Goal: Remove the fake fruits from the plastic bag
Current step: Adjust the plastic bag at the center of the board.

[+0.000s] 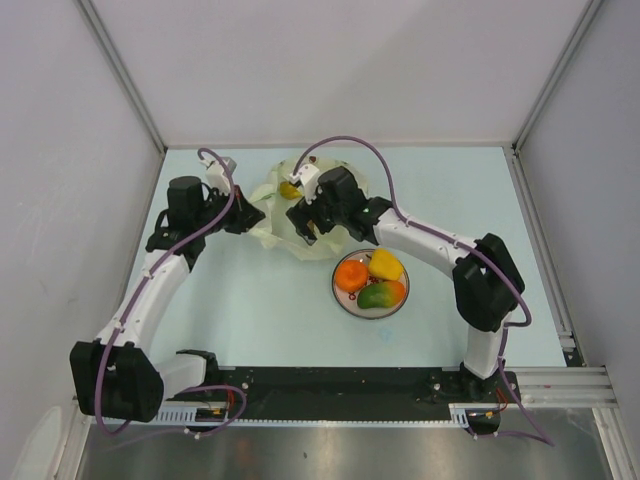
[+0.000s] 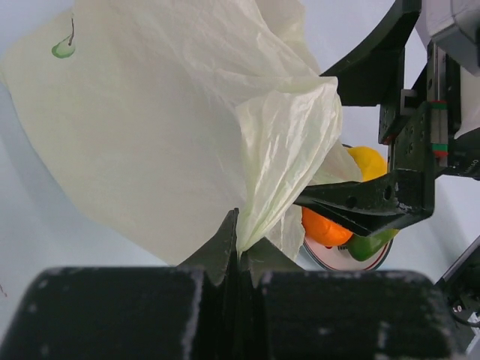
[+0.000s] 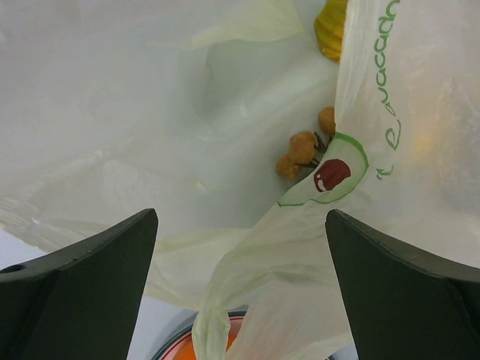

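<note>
The pale cream plastic bag (image 1: 300,225) lies crumpled at the table's middle back. My left gripper (image 2: 241,251) is shut on a fold of the bag (image 2: 172,127), holding it up. My right gripper (image 3: 240,255) is open at the bag's mouth, a strip of bag (image 3: 247,300) hanging loose between its fingers (image 3: 82,277). Inside the bag I see a brown round cluster (image 3: 302,148) and part of a yellow banana bunch (image 3: 332,28). An orange (image 1: 351,274), a yellow fruit (image 1: 386,264) and a green-red mango (image 1: 381,294) lie outside the bag.
Those three fruits rest on a round white plate (image 1: 340,297) with a red rim, just in front of the bag and under my right arm. Grey walls enclose the pale blue table on three sides. The arm bases stand at the near edge.
</note>
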Robot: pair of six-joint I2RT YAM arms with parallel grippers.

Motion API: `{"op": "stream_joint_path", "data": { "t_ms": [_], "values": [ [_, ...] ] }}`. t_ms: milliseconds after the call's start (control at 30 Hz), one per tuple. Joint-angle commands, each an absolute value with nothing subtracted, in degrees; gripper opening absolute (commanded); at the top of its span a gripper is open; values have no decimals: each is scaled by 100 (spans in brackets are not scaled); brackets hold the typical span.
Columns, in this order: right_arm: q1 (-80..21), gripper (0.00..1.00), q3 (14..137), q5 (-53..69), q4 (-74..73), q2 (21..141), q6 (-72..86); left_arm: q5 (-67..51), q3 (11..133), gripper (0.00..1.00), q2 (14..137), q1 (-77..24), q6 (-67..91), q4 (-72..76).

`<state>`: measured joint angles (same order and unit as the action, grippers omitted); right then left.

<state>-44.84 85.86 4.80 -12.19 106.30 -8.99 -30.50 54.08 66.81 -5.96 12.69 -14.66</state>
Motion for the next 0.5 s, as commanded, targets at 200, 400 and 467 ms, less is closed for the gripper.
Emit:
{"op": "stream_joint_path", "data": {
  "t_ms": [200, 400, 467],
  "values": [
    [-4298, 62, 8692, 9, -1591, 10661, -624, -3050, 5704, 0, 6767, -562, 1354, -1389],
    [-4070, 42, 8244, -807, -784, 10766, -1607, -3102, 6072, 0, 6969, -589, 1371, -1371],
    [-3659, 38, 8235, -1175, -267, 10959, -2011, -3260, 6152, 0, 7013, -606, 1397, -1293]
  ]
}}
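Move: The right hand, wide open, has the plastic bag's right-hand flap about 4 cm ahead, 4 cm to its right and 4 cm below. The brown mushrooms lie some 8 cm straight ahead; the yellow fruit is about 17 cm ahead and 6 cm left, and the orange 9 cm back and 10 cm right, all roughly 10 cm down. From the left hand, the flap is about 7 cm ahead, 13 cm right and 9 cm below. Right hand slides about 5 cm right-forward, sinking slightly, fingers half closing over the bag's flap; left keeps its pinch. ##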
